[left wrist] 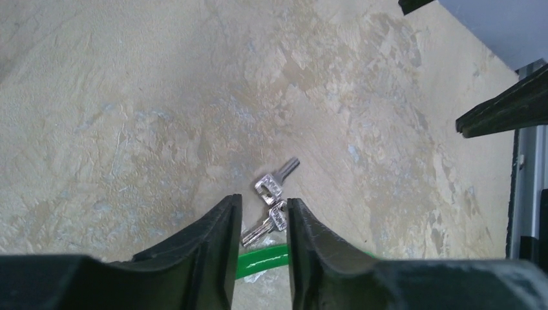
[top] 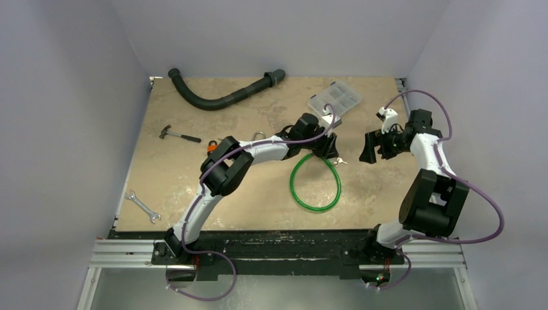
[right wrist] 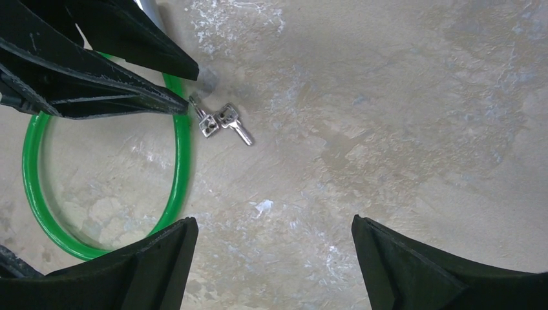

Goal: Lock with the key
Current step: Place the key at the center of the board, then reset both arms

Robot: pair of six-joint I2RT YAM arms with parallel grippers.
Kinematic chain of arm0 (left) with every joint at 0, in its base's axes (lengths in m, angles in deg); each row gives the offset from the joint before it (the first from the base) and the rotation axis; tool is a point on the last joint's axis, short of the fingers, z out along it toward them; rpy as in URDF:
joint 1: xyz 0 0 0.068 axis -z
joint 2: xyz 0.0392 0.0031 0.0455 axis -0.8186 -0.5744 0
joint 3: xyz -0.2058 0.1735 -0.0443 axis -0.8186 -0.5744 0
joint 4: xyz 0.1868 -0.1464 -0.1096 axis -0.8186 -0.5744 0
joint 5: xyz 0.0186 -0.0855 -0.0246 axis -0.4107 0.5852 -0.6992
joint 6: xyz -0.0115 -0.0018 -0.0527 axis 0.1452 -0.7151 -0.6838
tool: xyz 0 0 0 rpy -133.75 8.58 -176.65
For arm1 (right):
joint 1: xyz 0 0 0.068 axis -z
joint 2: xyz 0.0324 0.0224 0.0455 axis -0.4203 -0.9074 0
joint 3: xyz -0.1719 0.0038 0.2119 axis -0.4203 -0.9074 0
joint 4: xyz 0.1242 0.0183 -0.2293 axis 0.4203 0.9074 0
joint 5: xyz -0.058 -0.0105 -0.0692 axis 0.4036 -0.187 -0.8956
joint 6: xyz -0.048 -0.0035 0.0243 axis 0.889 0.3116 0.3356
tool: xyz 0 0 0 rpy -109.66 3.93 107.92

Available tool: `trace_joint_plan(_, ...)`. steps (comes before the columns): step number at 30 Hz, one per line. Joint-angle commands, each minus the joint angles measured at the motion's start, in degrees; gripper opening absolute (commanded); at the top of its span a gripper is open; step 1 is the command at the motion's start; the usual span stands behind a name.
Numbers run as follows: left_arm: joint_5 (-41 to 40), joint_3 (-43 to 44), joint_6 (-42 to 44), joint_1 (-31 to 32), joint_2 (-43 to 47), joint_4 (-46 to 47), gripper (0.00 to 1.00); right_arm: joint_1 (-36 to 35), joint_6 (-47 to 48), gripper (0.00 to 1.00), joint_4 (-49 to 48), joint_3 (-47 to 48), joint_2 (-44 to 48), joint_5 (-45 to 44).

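Note:
Two small silver keys [left wrist: 274, 194] joined at their heads lie flat on the table, also seen in the right wrist view as the keys [right wrist: 223, 123] and from above as the keys [top: 340, 161]. My left gripper [left wrist: 263, 203] hangs just over them, jaws a little apart, one key lying in the gap close to the right finger [left wrist: 310, 226]. My right gripper [right wrist: 274, 232] stands wide open over bare table, to the right of the keys. A small orange padlock [top: 212, 147] sits by the left arm's elbow, partly hidden.
A green ring [top: 315, 183] lies beside the keys, under the left gripper. A hammer [top: 179, 135] and a wrench [top: 143, 206] lie at the left. A black hose [top: 220, 97] and a clear compartment box [top: 335, 100] sit at the back.

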Motion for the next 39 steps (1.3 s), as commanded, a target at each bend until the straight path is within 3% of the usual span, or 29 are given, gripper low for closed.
trace_joint_plan(1, -0.32, 2.31, 1.78, 0.09, 3.83, -1.41, 0.39, 0.05, 0.74, 0.99, -0.14, 1.52, 0.41, 2.79)
trace_joint_plan(10, 1.79, 2.02, 3.85, -1.51, 13.17, -12.92, 0.82, -2.26, -4.60, 0.99, -3.71, 1.46, 2.77, 6.51)
trace_joint_plan(18, 5.63, -1.89, 4.42, -11.10, 22.49, -29.62, 0.92, -13.26, -8.04, 0.99, -6.53, 0.07, 7.81, 4.47)
trace_joint_plan(22, 6.05, -5.41, 10.69, -18.87, 29.33, -39.76, 0.98, -16.74, -8.26, 0.99, -6.08, -0.54, 10.00, 4.40)
trace_joint_plan(29, 6.78, -13.27, 19.68, -33.39, 41.13, -53.37, 1.00, -17.29, -11.16, 0.99, -5.04, -4.72, 16.10, 2.28)
trace_joint_plan(39, 2.68, -24.86, 25.40, -54.19, 47.41, -58.71, 1.00, -16.86, -19.52, 0.99, -7.66, -8.30, 21.92, -5.11)
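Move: The two silver keys already lie let go on the board, about 3 cm right of the left hand's tips and 2 cm below, level with them. From that hand the green cable lock's loop centres 6 cm left and 8 cm back, the small brass padlock 17 cm left and 4 ahead, the orange padlock 46 cm left and 4 ahead. From the right hand the keys are about 9 cm left, 3 ahead, 6 below. The left hand spreads its part-open fingers wide beside the keys, lifts about 12 cm clear and sweeps some 45 cm left, high over the small brass padlock towards the orange one, turning about 35 degrees counter-clockwise and dipping slightly at the end. Meanwhile the empty right hand, staying wide open, swings about 11 cm left and 6 cm up until roughly level sideways with the keys, then draws back some 3 to 4 cm without touching anything. ##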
